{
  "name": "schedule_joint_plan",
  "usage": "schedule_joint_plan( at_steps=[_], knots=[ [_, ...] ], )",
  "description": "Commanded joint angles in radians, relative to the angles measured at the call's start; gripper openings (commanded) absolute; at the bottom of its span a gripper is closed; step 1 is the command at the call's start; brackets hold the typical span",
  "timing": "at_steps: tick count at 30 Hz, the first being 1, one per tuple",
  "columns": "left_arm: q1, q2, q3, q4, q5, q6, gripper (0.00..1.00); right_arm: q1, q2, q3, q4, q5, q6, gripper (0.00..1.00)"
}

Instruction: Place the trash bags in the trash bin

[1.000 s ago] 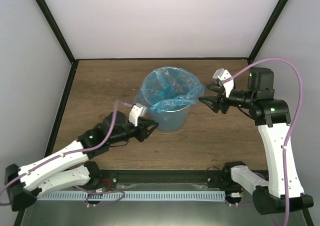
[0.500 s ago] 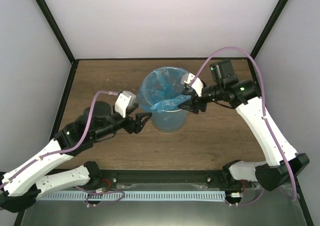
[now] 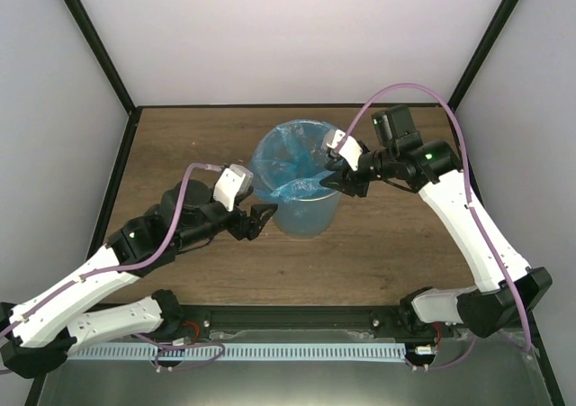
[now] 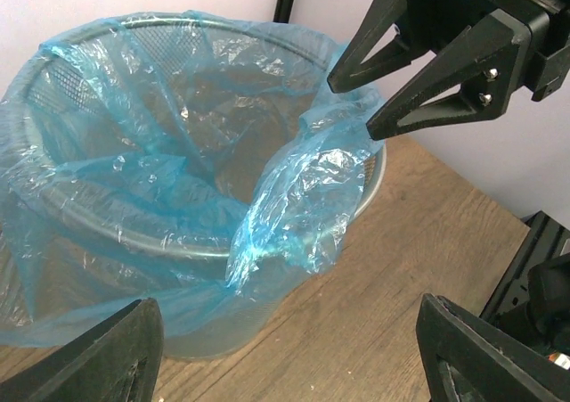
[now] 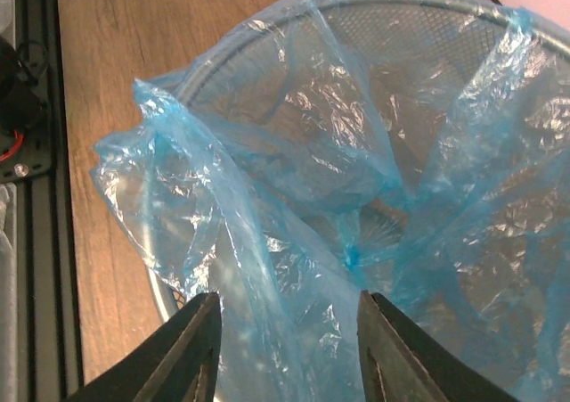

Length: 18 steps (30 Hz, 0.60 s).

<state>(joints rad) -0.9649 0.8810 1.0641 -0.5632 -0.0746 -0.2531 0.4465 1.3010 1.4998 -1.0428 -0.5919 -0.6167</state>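
Observation:
The trash bin (image 3: 312,219) stands mid-table, and the light-blue trash bag (image 3: 292,158) lines it, with a flap hanging over the near right rim (image 4: 298,210). Just left of the bin, high over the wood, my left gripper (image 3: 262,219) is open and holds nothing; its fingers (image 4: 98,353) frame the bin wall. My right gripper (image 3: 335,183) hovers at the right rim (image 4: 350,110). Its jaws are open on either side of the loose bag film (image 5: 267,242), not pinching it. The bin's rim (image 5: 419,5) and bottom show through the film.
The wooden table (image 3: 180,145) is boxed in by white walls and black frame posts (image 3: 94,46). An aluminium rail (image 3: 270,350) with the arm bases runs along the near edge. Purple cables loop over both arms.
My left gripper has opened wider and drawn back a little to the left. My right arm swung left to the rim, and its jaws have narrowed.

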Motion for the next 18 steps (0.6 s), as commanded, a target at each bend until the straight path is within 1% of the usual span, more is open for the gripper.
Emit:
schedule_joint_plan(
  at_steps=[1, 3, 11, 14, 16, 18],
  knots=[
    [-0.004, -0.021, -0.018, 0.01, -0.014, 0.014, 0.8, 0.009, 0.008, 0.017, 0.017, 0.001, -0.004, 0.4],
    [-0.003, -0.025, -0.025, 0.009, -0.02, 0.013, 0.8, 0.009, 0.008, 0.013, 0.02, -0.003, -0.002, 0.38],
    [-0.003, -0.038, -0.052, 0.021, -0.03, 0.004, 0.81, 0.014, 0.024, 0.003, 0.032, 0.024, -0.001, 0.4],
    [-0.003, -0.046, -0.069, 0.041, -0.032, 0.0, 0.81, 0.015, 0.031, 0.0, 0.041, 0.031, 0.001, 0.37],
    [-0.002, -0.047, -0.077, 0.054, -0.031, 0.0, 0.81, 0.015, 0.034, -0.001, 0.047, 0.03, 0.003, 0.31],
    [-0.003, -0.045, -0.079, 0.055, -0.036, 0.001, 0.81, 0.017, 0.033, 0.004, 0.05, 0.021, 0.006, 0.18]
  ],
)
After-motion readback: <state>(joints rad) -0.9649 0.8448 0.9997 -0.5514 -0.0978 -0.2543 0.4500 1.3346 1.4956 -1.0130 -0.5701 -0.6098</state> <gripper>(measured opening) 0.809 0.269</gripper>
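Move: Between the right hand's half-open fingers runs the bunched near-right edge of the trash bag, about 1 cm ahead, 1 cm left and 2 cm below the hand point. The trash bin under it has its middle some 5 cm ahead and 7 cm left, roughly 17 cm down, its mouth only slightly below the hand. From the left hand that bag edge lies about 9 cm ahead, 16 cm right and 3 cm lower. Closing on the bunched bag edge at the bin's near-right rim, the right fingers narrow from about half open to a quarter and pinch the film between their tips. The hand all but stays at first, then eases about 1 cm forward and 1 cm down over the rim. The left hand, still wide open and empty, sinks some 1.5 cm. ##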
